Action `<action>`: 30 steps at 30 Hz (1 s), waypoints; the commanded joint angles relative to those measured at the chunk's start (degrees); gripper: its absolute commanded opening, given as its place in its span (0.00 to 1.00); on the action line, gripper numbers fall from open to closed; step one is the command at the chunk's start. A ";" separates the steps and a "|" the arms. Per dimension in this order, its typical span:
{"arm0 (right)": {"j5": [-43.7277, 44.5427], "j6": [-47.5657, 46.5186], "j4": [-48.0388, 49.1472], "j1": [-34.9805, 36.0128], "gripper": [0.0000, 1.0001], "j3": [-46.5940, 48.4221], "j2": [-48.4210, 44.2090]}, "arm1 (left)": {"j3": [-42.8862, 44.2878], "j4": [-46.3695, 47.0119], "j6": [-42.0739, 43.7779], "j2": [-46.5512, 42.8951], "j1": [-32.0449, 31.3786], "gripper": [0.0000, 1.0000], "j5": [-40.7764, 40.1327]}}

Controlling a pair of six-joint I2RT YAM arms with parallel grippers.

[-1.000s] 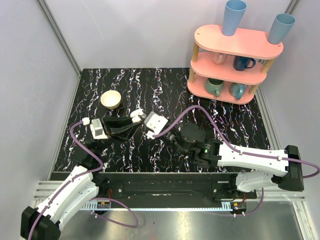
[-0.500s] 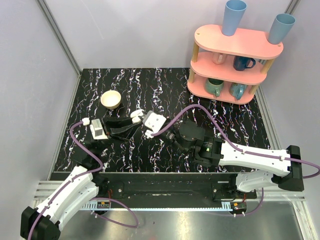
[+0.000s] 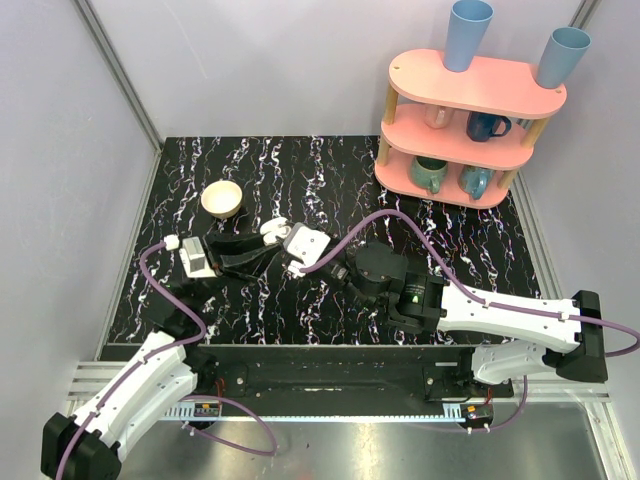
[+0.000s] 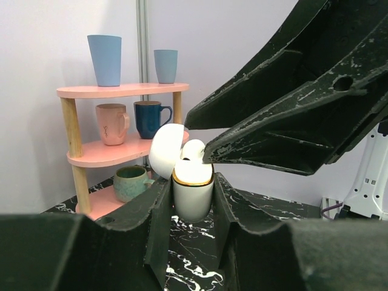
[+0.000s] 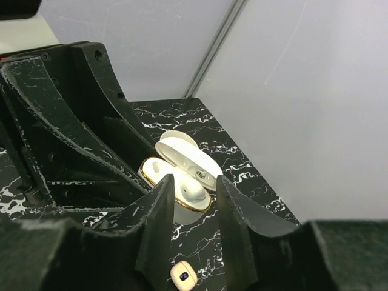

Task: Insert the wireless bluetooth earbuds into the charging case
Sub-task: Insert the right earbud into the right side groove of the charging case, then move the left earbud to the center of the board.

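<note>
The white charging case [image 4: 193, 197] with a gold rim stands upright between the fingers of my left gripper [image 4: 193, 203], which is shut on it. Its lid [image 5: 185, 154] is hinged open. One white earbud [image 5: 193, 191] lies in the case's near slot, and the far slot [image 5: 151, 170] looks empty. My right gripper [image 5: 194, 185] hovers right over the case, its jaws a little apart on either side of the earbud and not pressing it. From above, both grippers meet at the case [image 3: 272, 232] left of the table's middle.
A small white rounded-square piece with a dark centre [image 5: 182, 274] lies on the black marble table [image 3: 450, 250] just below my right gripper. A cream bowl [image 3: 222, 198] sits behind the left gripper. A pink shelf [image 3: 465, 130] with mugs and blue cups stands at the back right.
My right gripper's jaws have spread apart and let go of the earbud, which now rests in the case. The right arm crept slightly left. The left gripper has held still.
</note>
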 commanded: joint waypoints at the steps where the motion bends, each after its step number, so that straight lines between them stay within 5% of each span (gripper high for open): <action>1: 0.61 -0.09 0.27 0.41 0.43 1.53 0.31 | 0.59 4.21 0.22 -0.16 -0.15 0.00 -1.45; 12: 2.81 -1.23 5.62 0.50 0.66 1.09 -0.92 | 0.50 3.94 0.31 -0.25 -0.15 0.00 -1.45; 18: -0.44 -0.09 18.89 0.50 0.77 -5.76 -8.03 | 0.59 2.98 0.66 -0.42 -0.15 0.00 -1.45; 24: 0.25 2.54 15.92 0.50 0.84 -5.32 -12.25 | 0.42 1.66 1.54 -0.77 -0.15 0.00 -1.72; 27: 6.21 4.13 14.17 0.33 0.85 -6.29 -13.57 | 0.33 1.31 1.54 -1.12 -0.15 0.00 -1.71; 30: 21.12 6.75 11.71 -1.51 0.87 -8.13 -14.10 | 0.50 0.52 1.80 -2.00 -0.15 0.00 -1.71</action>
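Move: The earbud stands in the case's right side groove, practically between the right fingertips, which have already begun to part; the charging case's middle is about 2 cm to the left and 1 cm lower. Far below, roughly 22 cm down, the small white box lies about 5 cm ahead and 7 cm to the right, and the bowl some 18 cm ahead and 16 cm to the left. From the left hand, the earbud is about 1 cm ahead, 1 cm to the right and 3 cm up. The right fingertips come free of the earbud, their already loosened gap spreading wide. Slowly at first, then quickly, the hand backs off up and to the right, about 8 cm each way, away from the case, while its fingers tip upward some 20 degrees. The left hand keeps its hold on the case and stays in place. ##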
